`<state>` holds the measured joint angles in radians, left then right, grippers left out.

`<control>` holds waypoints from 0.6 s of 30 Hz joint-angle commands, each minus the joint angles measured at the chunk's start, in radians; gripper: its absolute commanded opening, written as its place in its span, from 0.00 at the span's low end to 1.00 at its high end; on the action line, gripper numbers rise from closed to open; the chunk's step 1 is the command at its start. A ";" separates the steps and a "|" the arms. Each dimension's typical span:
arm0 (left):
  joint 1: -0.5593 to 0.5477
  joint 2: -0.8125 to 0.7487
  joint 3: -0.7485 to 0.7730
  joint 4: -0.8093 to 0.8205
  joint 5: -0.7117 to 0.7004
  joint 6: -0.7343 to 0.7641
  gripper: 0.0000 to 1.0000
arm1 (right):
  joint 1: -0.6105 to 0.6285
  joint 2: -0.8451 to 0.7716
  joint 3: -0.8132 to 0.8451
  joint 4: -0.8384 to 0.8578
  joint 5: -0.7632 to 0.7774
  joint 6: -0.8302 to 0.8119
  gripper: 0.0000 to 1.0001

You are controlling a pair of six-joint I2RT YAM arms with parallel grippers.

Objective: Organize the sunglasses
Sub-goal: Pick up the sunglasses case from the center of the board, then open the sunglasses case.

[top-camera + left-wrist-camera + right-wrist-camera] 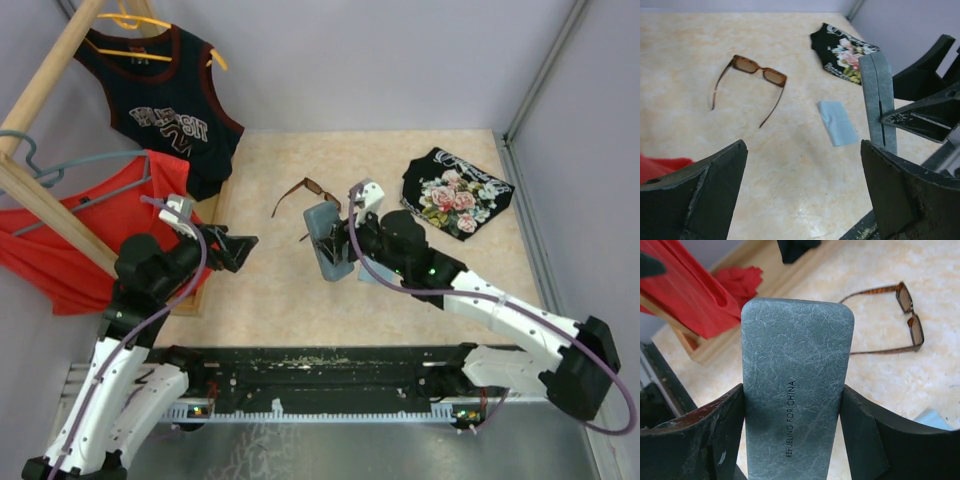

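The sunglasses (305,192), brown with dark rectangular lenses, lie with their arms unfolded on the beige tabletop; they also show in the left wrist view (757,70) and the right wrist view (907,315). My right gripper (340,245) is shut on the sides of a grey-blue oblong case (328,240), which it holds above the table just near of the sunglasses (795,390). The case (879,100) looks closed. My left gripper (240,250) hovers open and empty left of the case (802,150). A light blue cloth (837,122) lies flat by the case.
A folded black floral garment (455,192) lies at the back right. A wooden rack (60,210) with a red jersey (90,220) and a black jersey (170,110) stands along the left. Walls close in the back and right.
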<state>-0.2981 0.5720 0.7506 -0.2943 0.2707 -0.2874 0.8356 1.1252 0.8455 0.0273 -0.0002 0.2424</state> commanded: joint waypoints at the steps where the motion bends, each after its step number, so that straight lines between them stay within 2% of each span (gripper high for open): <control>1: 0.005 0.016 0.011 0.167 0.202 -0.049 1.00 | 0.002 -0.121 0.013 0.145 -0.026 0.026 0.00; 4: 0.005 0.052 0.030 0.225 0.308 -0.052 1.00 | 0.002 -0.188 -0.019 0.220 -0.080 0.050 0.00; 6: 0.006 0.074 0.035 0.291 0.391 -0.066 1.00 | 0.002 -0.215 -0.031 0.281 -0.168 0.034 0.00; 10: 0.005 0.117 0.056 0.425 0.506 -0.112 1.00 | 0.003 -0.217 -0.001 0.370 -0.289 0.059 0.00; 18: 0.005 0.193 0.143 0.543 0.616 -0.141 1.00 | 0.002 -0.132 0.126 0.486 -0.485 0.090 0.00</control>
<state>-0.2981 0.7479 0.8379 0.1200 0.7792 -0.3988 0.8356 0.9676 0.8677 0.3305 -0.3531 0.3054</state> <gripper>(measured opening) 0.998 0.678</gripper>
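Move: The right hand already grips the sunglasses case, and the left gripper lies about 20 cm to its left, 2 cm back and roughly 5 cm higher. On the board some 22 cm below the right hand, the sunglasses lie about 18 cm ahead and 4 cm left, and the blue cloth about 4 cm ahead and 13 cm right. From the left hand the case is about 19 cm right, 2 cm ahead and 4 cm lower. The right hand lifts the held case about 14 cm and back, the open left rising rightward towards it. ##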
